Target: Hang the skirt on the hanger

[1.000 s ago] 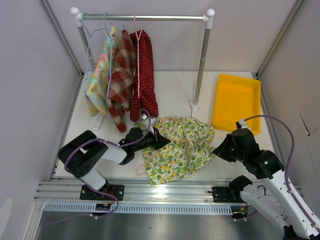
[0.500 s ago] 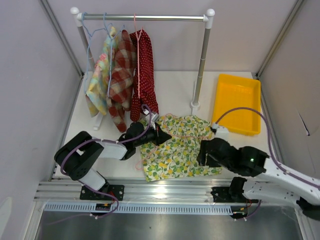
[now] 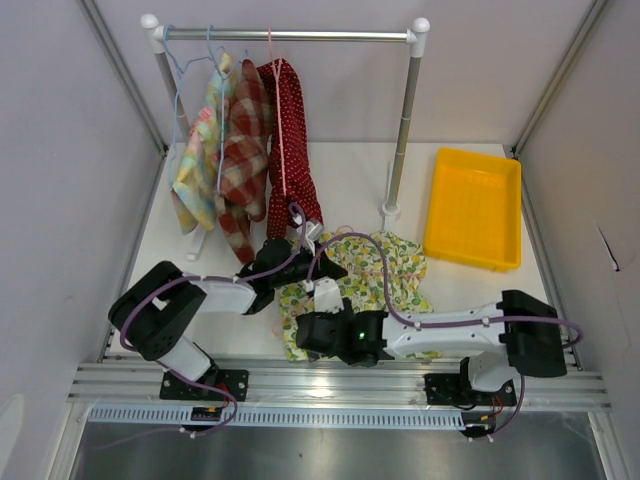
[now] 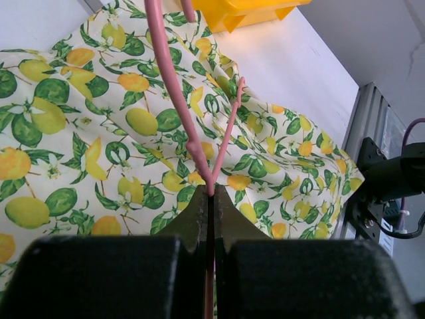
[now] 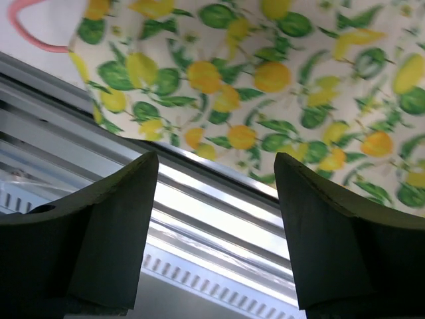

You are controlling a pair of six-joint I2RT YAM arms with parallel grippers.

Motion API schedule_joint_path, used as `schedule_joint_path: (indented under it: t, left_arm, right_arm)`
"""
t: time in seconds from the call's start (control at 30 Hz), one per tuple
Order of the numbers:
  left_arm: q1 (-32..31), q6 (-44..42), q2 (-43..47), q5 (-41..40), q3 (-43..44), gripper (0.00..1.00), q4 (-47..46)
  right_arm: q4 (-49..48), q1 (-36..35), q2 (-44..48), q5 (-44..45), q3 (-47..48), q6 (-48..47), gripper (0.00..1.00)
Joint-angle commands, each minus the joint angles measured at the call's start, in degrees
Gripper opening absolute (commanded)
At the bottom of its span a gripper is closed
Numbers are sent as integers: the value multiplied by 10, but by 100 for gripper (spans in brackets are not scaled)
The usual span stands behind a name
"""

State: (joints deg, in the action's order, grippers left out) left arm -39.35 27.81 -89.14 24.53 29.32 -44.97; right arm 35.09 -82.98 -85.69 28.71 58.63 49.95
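The skirt (image 3: 372,282), white with a lemon and leaf print, lies crumpled on the table near the front edge. The pink hanger (image 4: 169,80) lies across the skirt (image 4: 99,133). My left gripper (image 4: 211,196) is shut on the hanger's thin pink wire where two strands meet, at the skirt's far left side (image 3: 325,268). My right gripper (image 3: 300,335) reaches across from the right, low over the skirt's near left corner. Its jaws (image 5: 216,159) stand wide open with nothing between them, above the hem of the skirt (image 5: 265,73). A pink hanger loop (image 5: 33,40) sticks out past that corner.
A clothes rack (image 3: 290,35) stands at the back with checked garments (image 3: 235,150) and a red dotted one (image 3: 292,150) on hangers. Its right post (image 3: 398,150) rises just behind the skirt. A yellow tray (image 3: 473,205) sits back right. Metal rails (image 3: 330,380) run along the front edge.
My right arm has swung from the right side across to the skirt's near left corner, and its jaws have opened wide. The left gripper has shifted slightly right, still holding the hanger.
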Motion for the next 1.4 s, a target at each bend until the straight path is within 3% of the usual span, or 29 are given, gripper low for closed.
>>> schedule_joint_path:
  t: [0.0,0.43,0.63,0.67,0.7,0.77,0.8,0.9,1.07,1.37]
  left_arm:
    - [5,-20,-2,25,32,0,-11]
    - [9,-29,-43,57,41,0,-11]
    - [8,-32,-43,56,43,0,-6]
    - [9,-33,-42,56,44,0,-6]
    - [9,-35,-42,54,46,0,-4]
    - [9,-36,-38,54,50,0,1]
    - [9,-37,-38,54,47,0,3]
    - [10,-38,-37,54,50,0,5]
    - [12,-41,-33,50,55,0,12]
    - [16,-50,-26,39,80,0,44]
  right_arm:
    - [-92,-26,-32,40,44,-16,77]
    - [-183,-75,-166,116,58,-10,81]
    - [-204,-75,-208,115,64,-17,75]
    - [-205,-75,-211,111,62,-16,73]
    - [-206,-75,-214,108,61,-14,59]
    - [-206,-76,-214,104,53,-8,46]
    - [-206,-76,-213,101,48,-6,35]
    - [-202,-78,-195,98,32,1,19]
    - [-203,-81,-129,75,4,-20,7]
    - [-140,-131,-72,6,27,-35,6]
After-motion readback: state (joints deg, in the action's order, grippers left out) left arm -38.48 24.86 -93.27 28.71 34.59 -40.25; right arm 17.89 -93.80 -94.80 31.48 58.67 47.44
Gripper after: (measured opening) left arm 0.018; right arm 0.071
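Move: The open right hand goes for the lemon skirt's near-left corner, about 8 cm to its left, 2 cm back and 7 cm below. The held hanger's bare left end lies some 12 cm left and 2 cm ahead of the right hand, 6 cm lower; the left gripper is 15 cm ahead and 5 cm right, about level. From the left hand that corner is roughly 17 cm back, 13 cm left and 7 cm down. Right hand swings left about 8 cm, sinking, pinches the skirt's near-left corner, then lifts it and draws back. ##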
